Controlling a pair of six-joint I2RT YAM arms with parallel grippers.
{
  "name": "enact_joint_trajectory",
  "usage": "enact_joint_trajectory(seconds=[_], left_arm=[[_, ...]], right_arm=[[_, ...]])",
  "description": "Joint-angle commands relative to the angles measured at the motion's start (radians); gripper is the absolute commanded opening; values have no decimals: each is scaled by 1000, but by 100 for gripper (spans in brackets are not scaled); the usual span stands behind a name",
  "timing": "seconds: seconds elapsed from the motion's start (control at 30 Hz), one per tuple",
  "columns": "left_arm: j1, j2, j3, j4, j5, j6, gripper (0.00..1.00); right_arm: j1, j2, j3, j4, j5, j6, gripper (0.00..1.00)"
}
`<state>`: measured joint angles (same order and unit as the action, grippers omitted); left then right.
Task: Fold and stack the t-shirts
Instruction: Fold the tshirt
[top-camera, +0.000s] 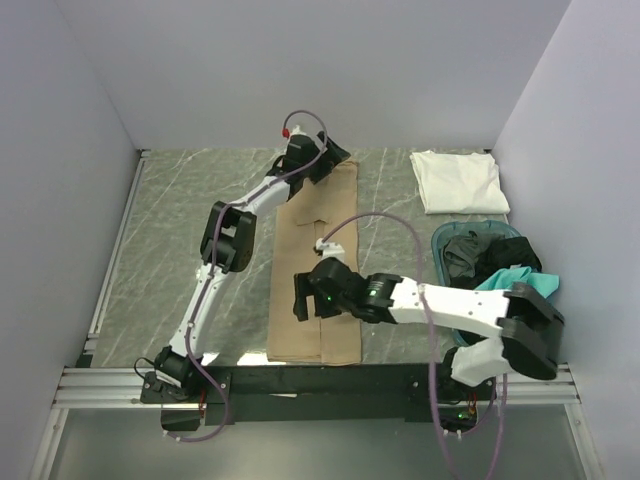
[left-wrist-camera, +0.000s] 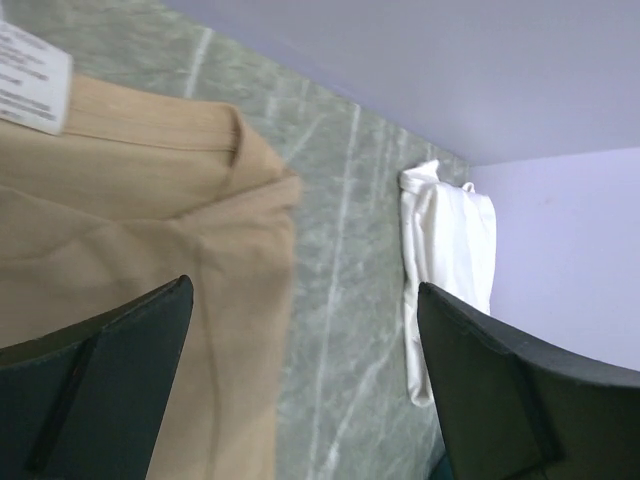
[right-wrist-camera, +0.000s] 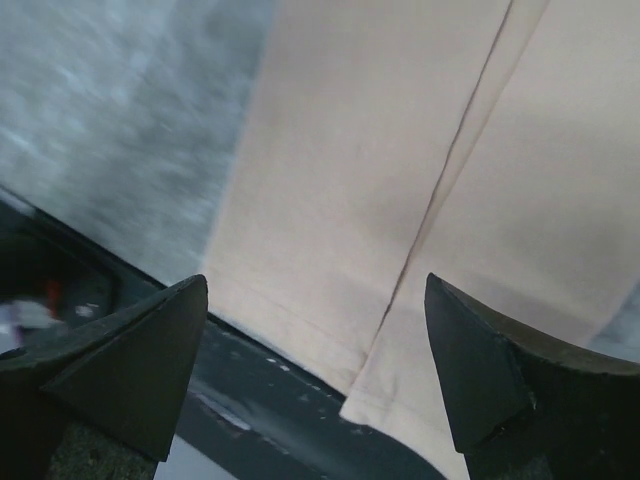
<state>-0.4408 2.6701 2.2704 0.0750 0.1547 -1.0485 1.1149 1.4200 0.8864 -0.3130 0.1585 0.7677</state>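
Note:
A tan t-shirt (top-camera: 300, 240) lies folded into a long narrow strip down the middle of the table, its hem at the near edge (right-wrist-camera: 350, 150). My left gripper (top-camera: 335, 155) hovers open over the collar end at the far edge (left-wrist-camera: 305, 288), with the collar and neck label (left-wrist-camera: 30, 80) in its wrist view. Lower down the strip, my right gripper (top-camera: 300, 298) is open above the left side of the tan shirt (right-wrist-camera: 315, 280), nothing between its fingers. A white t-shirt (top-camera: 458, 180) lies folded at the far right (left-wrist-camera: 450, 240). A dark grey t-shirt (top-camera: 470, 255) and a teal one (top-camera: 510, 278) sit crumpled in a basket.
The teal plastic basket (top-camera: 437, 240) stands at the right, beside my right arm. A dark metal rail (right-wrist-camera: 250, 400) runs along the table's near edge just below the tan hem. Grey walls close in on the left, back and right.

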Motion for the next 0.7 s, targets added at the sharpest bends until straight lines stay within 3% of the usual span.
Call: enact_joint_trajectory(seconds=[0.0,0.17,0.27,0.33,0.43,0.6,0.67], left_arm=[[-18,-225,6,0,-64,88,99],[-19,-500,-92,-139,-75,198,100],[-27,-700,-231,-220,-96,246,99],[-48,-815,-409,-245,-132,257,99],[-96,-1124,-708,-254,-187,263,99],[-193,-1461,-1211,-251,-305,102,99],[-264,-1587,-1319,-279,-313,56,99]], right_arm=[[3,-131,43,-61,133,19,95],[2,-294,-15,-155,226,76,98],[-7,-390,-65,-205,263,102,98],[-13,-456,-92,-250,282,125,99],[-21,-535,-139,-293,294,140,99],[-29,-639,-221,-305,224,114,99],[-29,-656,-247,-305,185,111,99]])
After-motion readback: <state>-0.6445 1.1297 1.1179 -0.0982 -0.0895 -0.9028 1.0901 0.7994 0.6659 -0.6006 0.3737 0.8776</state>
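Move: The left hand, empty over the far right of the folded t-shirt, has the shirt's near-left corner about 53 cm back, 16 cm to its left and 7 cm below. At the same level as that corner, the collar is 5 cm ahead and 7 cm left of the hand, and the white shirt is 28 cm right, level with it. From the right hand, the near-right corner lies about 10 cm back, 12 cm right and 8 cm below, and the teal basket some 42 cm right and 6 cm ahead. With open fingers that touch nothing, the left hand leaves the collar end in a high arc: up first, then back about 32 cm and some 11 cm left over the t-shirt towards its near end, peaking about 31 cm up and already sinking some 5 cm, fingers tipped up by about 20 degrees on the way. The right hand, also open, lifts about 8 cm and swings 12 cm right across the near part of the t-shirt towards its near-right corner, turning clockwise some 15 degrees and settling back down about 3 cm. ##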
